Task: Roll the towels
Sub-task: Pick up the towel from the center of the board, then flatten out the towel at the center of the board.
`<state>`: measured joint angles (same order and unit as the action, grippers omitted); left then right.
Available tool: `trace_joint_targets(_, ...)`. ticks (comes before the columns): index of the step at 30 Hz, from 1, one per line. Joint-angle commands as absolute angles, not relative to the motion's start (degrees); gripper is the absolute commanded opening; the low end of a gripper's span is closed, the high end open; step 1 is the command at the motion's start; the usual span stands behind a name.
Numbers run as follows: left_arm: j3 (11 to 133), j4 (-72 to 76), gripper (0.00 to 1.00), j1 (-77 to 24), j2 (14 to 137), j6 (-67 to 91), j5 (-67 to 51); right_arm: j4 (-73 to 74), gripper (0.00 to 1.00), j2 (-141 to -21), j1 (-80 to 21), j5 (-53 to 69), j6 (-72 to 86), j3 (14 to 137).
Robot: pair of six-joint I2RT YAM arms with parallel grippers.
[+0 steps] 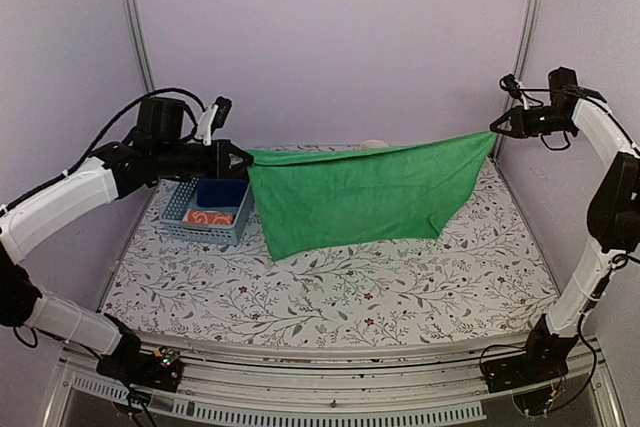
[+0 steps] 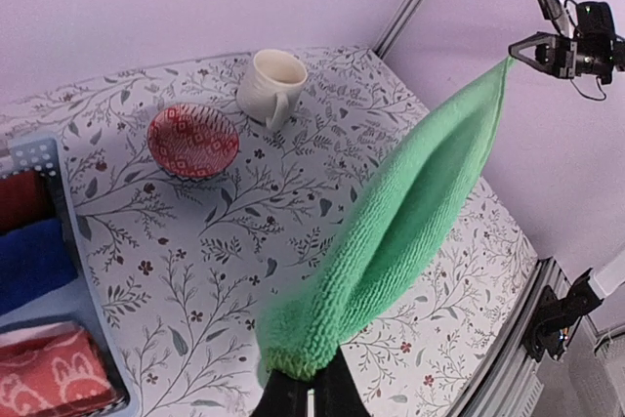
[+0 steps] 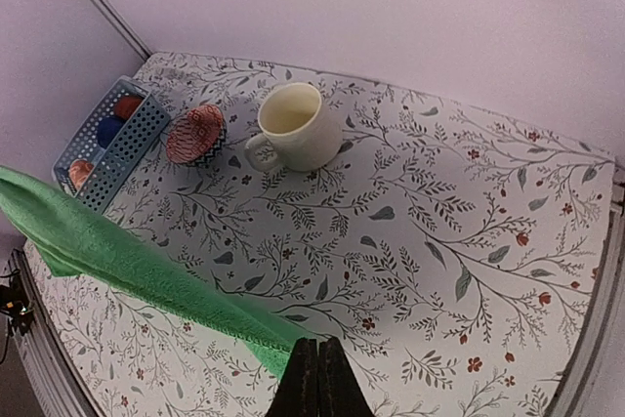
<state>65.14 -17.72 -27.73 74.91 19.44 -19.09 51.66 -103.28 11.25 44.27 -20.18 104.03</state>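
A plain bright green towel [image 1: 360,192] hangs stretched in the air between both arms, its lower edge sagging toward the table. My left gripper [image 1: 243,158] is shut on its left corner, and the cloth bunches at the fingertips [image 2: 293,383] in the left wrist view. My right gripper [image 1: 497,127] is shut on the right corner; the towel [image 3: 127,261] runs off to the left from the closed tips. An orange printed towel [image 1: 210,217] lies rolled in the blue basket [image 1: 178,209], seen as an orange roll [image 2: 54,378] in the left wrist view.
The basket at the left also holds a blue roll [image 2: 34,263] and a dark red roll [image 3: 127,105]. A red patterned bowl [image 2: 192,139] and a cream mug [image 2: 271,85] stand at the back, behind the hanging towel. Floral tablecloth [image 1: 330,287] covers the table.
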Motion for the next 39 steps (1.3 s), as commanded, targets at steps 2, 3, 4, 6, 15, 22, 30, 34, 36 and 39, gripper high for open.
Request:
trace_joint_targets(2,66.9,-21.49,0.0,-27.7,69.38,17.41,-18.75,52.15,0.02,-88.54,10.47,48.16,-23.45,98.51)
trace_joint_targets(3,66.29,-21.46,0.0,-27.75,67.99,17.4,-18.87,51.83,0.02,-85.35,10.53,48.28,-23.81,96.54)
trace_joint_targets(4,65.42,-21.49,0.0,-27.79,66.36,17.4,-19.08,51.74,0.02,-82.24,10.47,48.44,-24.44,94.28)
trace_joint_targets(6,62.96,-21.62,0.0,-27.94,61.77,17.61,-19.25,51.89,0.02,-74.56,10.47,48.67,-26.36,89.54)
trace_joint_targets(15,48.43,-21.4,0.0,-31.29,40.89,20.92,-23.97,57.73,0.02,-47.11,10.52,48.1,-36.21,73.05)
trace_joint_targets(22,42.41,-19.79,0.0,-33.31,42.76,26.44,-21.84,58.53,0.02,-49.24,10.53,42.18,-36.83,67.65)
trace_joint_targets(30,48.07,-2.46,0.0,-31.44,79.47,29.68,-17.81,38.43,0.02,-78.75,10.4,34.44,-34.7,60.97)
trace_joint_targets(34,67.3,-8.82,0.18,-29.1,102.86,26.6,-11.96,30.98,0.15,-99.19,10.46,28.82,-29.9,73.31)
trace_joint_targets(36,76.14,-11.11,0.3,-28.64,110.85,25.07,-7.83,32.34,0.23,-106.48,10.43,27.41,-26.87,81.37)
trace_joint_targets(39,79.65,-10.07,0.41,-28.75,112.04,24.97,-6.49,35.78,0.35,-107.51,10.42,29.12,-24.43,86.76)
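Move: Stretched between the two shut grippers, the green towel is bound for the open table. Its left far corner's spot lies about 10 cm ahead of the left hand, 4 cm right and 26 below; the bowl is roughly 20 ahead, 10 right, the basket some 10 ahead, 15 left. The right corner's spot is about 6 cm back from the right hand, sideways level, 26 below; the mug stands some 10 ahead, 23 left. Swinging the held towel back towards the bases and up, the left hand by some 15 cm and the right by about 26, both hands then reverse and sweep forward and steeply down some 25 cm to lay it out, the left ending short of the bowl. Near the bottom both grippers open part way and let go of the corners. ##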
